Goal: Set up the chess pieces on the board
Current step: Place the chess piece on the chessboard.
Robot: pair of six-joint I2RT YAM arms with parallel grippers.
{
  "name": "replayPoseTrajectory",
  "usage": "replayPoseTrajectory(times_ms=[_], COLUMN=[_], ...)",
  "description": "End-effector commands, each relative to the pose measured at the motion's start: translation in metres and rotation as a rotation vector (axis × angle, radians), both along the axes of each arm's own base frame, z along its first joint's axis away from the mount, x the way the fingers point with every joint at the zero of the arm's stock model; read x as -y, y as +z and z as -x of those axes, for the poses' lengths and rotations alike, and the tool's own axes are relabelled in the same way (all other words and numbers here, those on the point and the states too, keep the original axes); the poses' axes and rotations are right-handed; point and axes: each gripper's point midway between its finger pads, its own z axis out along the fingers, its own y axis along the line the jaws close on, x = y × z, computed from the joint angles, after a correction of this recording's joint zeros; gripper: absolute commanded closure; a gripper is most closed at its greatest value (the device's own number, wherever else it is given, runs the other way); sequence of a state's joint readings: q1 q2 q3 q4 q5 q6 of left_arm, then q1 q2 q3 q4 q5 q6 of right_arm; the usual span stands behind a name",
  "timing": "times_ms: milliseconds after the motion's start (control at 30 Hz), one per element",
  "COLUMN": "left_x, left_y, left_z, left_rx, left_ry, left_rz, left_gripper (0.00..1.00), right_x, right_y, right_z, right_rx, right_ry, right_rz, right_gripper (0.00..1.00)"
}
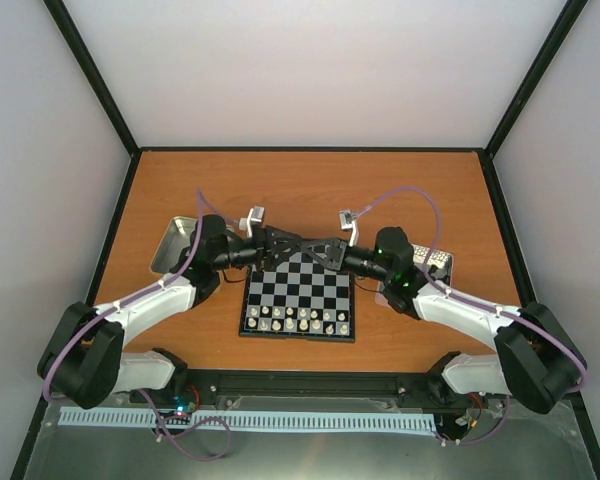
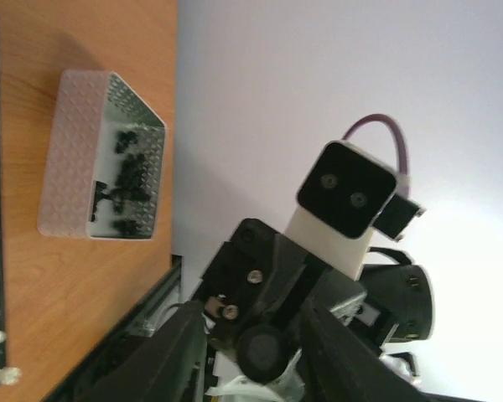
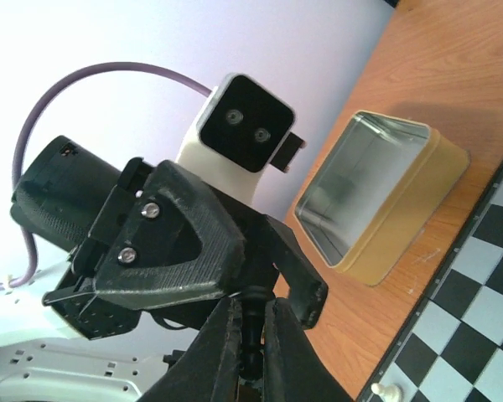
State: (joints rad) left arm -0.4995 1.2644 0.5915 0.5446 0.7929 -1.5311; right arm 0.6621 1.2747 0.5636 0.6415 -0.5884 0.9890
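Both grippers meet above the far edge of the board (image 1: 298, 280). My right gripper (image 3: 251, 343) is shut on a slim black chess piece (image 3: 253, 314). My left gripper (image 2: 253, 362) stands open around the same piece's round base (image 2: 264, 350), with a gap on each side. In the top view the left gripper (image 1: 302, 243) and right gripper (image 1: 325, 250) are tip to tip. Whitish pieces (image 1: 290, 320) fill the board's two near rows. More black pieces (image 2: 126, 180) lie in the dimpled tray (image 2: 67, 167).
An empty gold-sided metal tray (image 3: 419, 218) stands left of the board, also seen from above as the left tray (image 1: 170, 245). The tray with black pieces (image 1: 438, 263) sits behind the right arm. A whitish pawn (image 3: 387, 390) stands at the board's corner.
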Motion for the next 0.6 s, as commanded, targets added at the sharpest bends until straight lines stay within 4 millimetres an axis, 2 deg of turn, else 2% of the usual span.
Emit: replayPoseTrajectory(times_ms=[0, 67, 133, 200, 300, 400, 433, 567], left_x=[-0.002, -0.007, -0.018, -0.034, -0.063, -0.091, -0.098, -0.120], left_y=[0.005, -0.001, -0.012, -0.025, -0.032, -0.032, -0.025, -0.002], left_z=[-0.004, -0.011, -0.018, -0.026, -0.035, -0.038, -0.038, -0.043], left_rx=[0.056, 0.089, 0.118, 0.162, 0.264, 0.346, 0.383, 0.516], left_ry=[0.019, 0.055, 0.108, 0.176, 0.270, 0.326, 0.339, 0.389], left_rz=[-0.039, -0.109, -0.217, -0.346, -0.549, -0.739, -0.786, -0.930], left_gripper=[0.61, 0.51, 0.46, 0.41, 0.36, 0.32, 0.31, 0.28], right_x=[0.001, 0.006, 0.015, 0.032, 0.061, 0.086, 0.094, 0.102], right_y=[0.006, -0.021, -0.037, -0.061, -0.091, -0.112, -0.118, -0.134], right_z=[-0.007, -0.010, -0.014, -0.013, -0.013, -0.016, -0.019, -0.037], right_rx=[-0.019, -0.103, -0.147, -0.196, -0.262, -0.287, -0.288, -0.294], right_ry=[-0.043, -0.063, -0.092, -0.119, -0.127, -0.143, -0.154, -0.141], right_rz=[0.045, 0.175, 0.324, 0.499, 0.718, 0.892, 0.952, 1.110], right_gripper=[0.97, 0.97, 0.97, 0.97, 0.97, 0.97, 0.97, 0.97])
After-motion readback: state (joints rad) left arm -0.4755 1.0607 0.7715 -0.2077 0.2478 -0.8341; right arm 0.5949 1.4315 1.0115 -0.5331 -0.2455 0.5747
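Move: My right hand grips the black chess piece at the handover, high over the board's middle. The board's far right squares lie about 8 cm ahead and 10 cm right of it, some 20 cm below. The black piece already standing is 8 cm ahead and 1 cm right; the white pieces are 11 cm back, 1 cm left. From my left hand those far right squares lie about 8 cm ahead, 10 cm right. My left fingers, already parting, open wide and come free of the piece, and the hand backs off about 8 cm left and some forward, dipping slightly, its fingers tipping down. My right keeps its pinch and swings down about 10 cm, right about 7 and a little forward, from the handover towards the board's far right, rolling some 50 degrees so the piece points down. ##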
